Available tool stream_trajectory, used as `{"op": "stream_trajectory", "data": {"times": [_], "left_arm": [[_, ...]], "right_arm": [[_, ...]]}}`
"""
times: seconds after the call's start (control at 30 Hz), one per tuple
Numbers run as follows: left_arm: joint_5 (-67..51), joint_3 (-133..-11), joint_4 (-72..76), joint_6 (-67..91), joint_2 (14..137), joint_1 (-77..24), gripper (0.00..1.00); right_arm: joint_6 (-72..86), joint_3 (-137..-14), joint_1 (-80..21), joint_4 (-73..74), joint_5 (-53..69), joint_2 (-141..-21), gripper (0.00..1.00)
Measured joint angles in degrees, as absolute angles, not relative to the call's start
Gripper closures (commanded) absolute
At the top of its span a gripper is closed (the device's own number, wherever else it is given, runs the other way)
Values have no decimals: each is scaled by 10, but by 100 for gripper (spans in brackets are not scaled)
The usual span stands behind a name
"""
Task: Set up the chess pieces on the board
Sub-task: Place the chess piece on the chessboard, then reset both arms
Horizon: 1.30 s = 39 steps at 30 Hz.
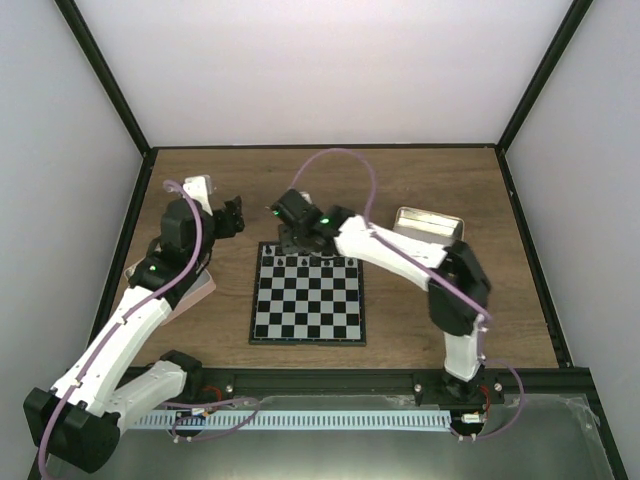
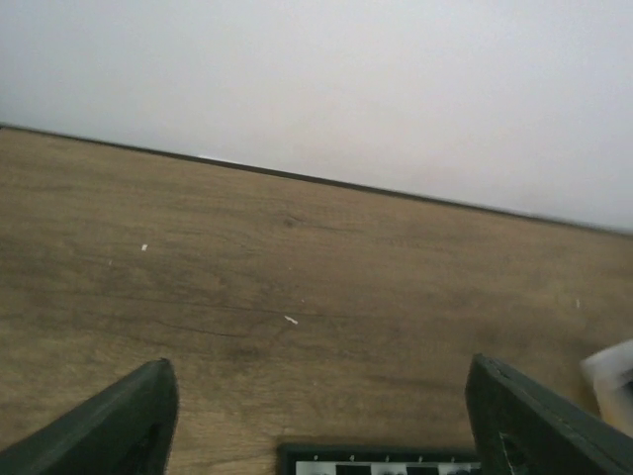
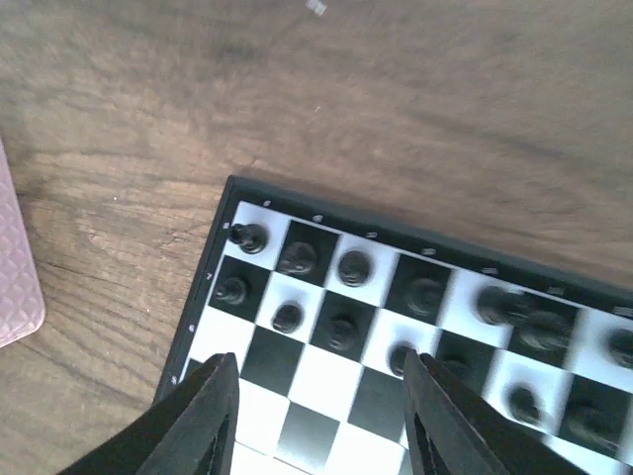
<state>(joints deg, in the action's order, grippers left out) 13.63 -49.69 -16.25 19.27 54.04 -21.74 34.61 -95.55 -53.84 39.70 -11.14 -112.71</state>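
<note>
The board [image 1: 310, 312] lies flat at the table's middle. Black chess pieces [image 1: 312, 263] stand only on its two far rows. In the right wrist view these chess pieces [image 3: 341, 332] fill the squares by the board's [image 3: 202, 279] far-left corner. My right gripper [image 3: 321, 406] hangs open just above that corner, with bare squares and no piece between its fingers [image 3: 203, 421]. It also shows from above, right gripper [image 1: 293, 240]. My left gripper [image 1: 235, 215] is open over bare wood beyond the board's left corner. The left gripper [image 2: 326, 440] holds nothing, and the board's rim [image 2: 366, 456] shows below.
A pink tray [image 1: 203, 290] lies left of the board under the left arm, its edge tray [image 3: 15, 277] near the corner. A metal tin [image 1: 428, 226] sits at the back right behind the right arm. White walls close in the table's far and side edges.
</note>
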Motion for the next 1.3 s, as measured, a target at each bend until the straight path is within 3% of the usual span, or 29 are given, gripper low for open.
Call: {"op": "stream_trajectory", "data": {"times": [0.07, 0.3, 0.5, 0.93, 1.3], "left_arm": [[101, -498, -163, 191, 540, -217, 0], [23, -506, -180, 191, 517, -216, 0], [17, -532, -229, 191, 458, -216, 0], [108, -613, -281, 175, 271, -216, 0], [148, -628, -336, 170, 223, -216, 0]], "right_arm": [[345, -910, -527, 387, -116, -1060, 48], [342, -733, -454, 380, -150, -814, 24], [314, -620, -452, 389, -221, -633, 0], [234, -593, -452, 371, -411, -304, 0], [223, -582, -452, 368, -484, -232, 0]]}}
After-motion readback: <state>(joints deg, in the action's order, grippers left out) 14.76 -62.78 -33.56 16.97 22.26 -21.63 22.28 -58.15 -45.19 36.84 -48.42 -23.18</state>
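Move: The pawn just set down, third from the left in the second row, stands almost straight below the right hand, some 10 cm down and about 1 cm back. The back-row piece of its file is about 3 cm beyond the pawn. From the right hand, the board's middle lies roughly 8 cm back and 4 cm right; the empty box lies about 31 cm right, 4 cm ahead. For the left hand, the pawn is some 8 cm right, about level, 24 cm below. The placed pawn is left standing, already free, as the right hand sweeps away from it some 40 cm right, climbing about 25 cm and drawing back 14; the fingers open fully, swing up from pointing down and turn clockwise. The left hand, also opening wide, edges 3 cm right, then pulls back and up about 16 cm each, drifting left and tipping up some 25 degrees. ##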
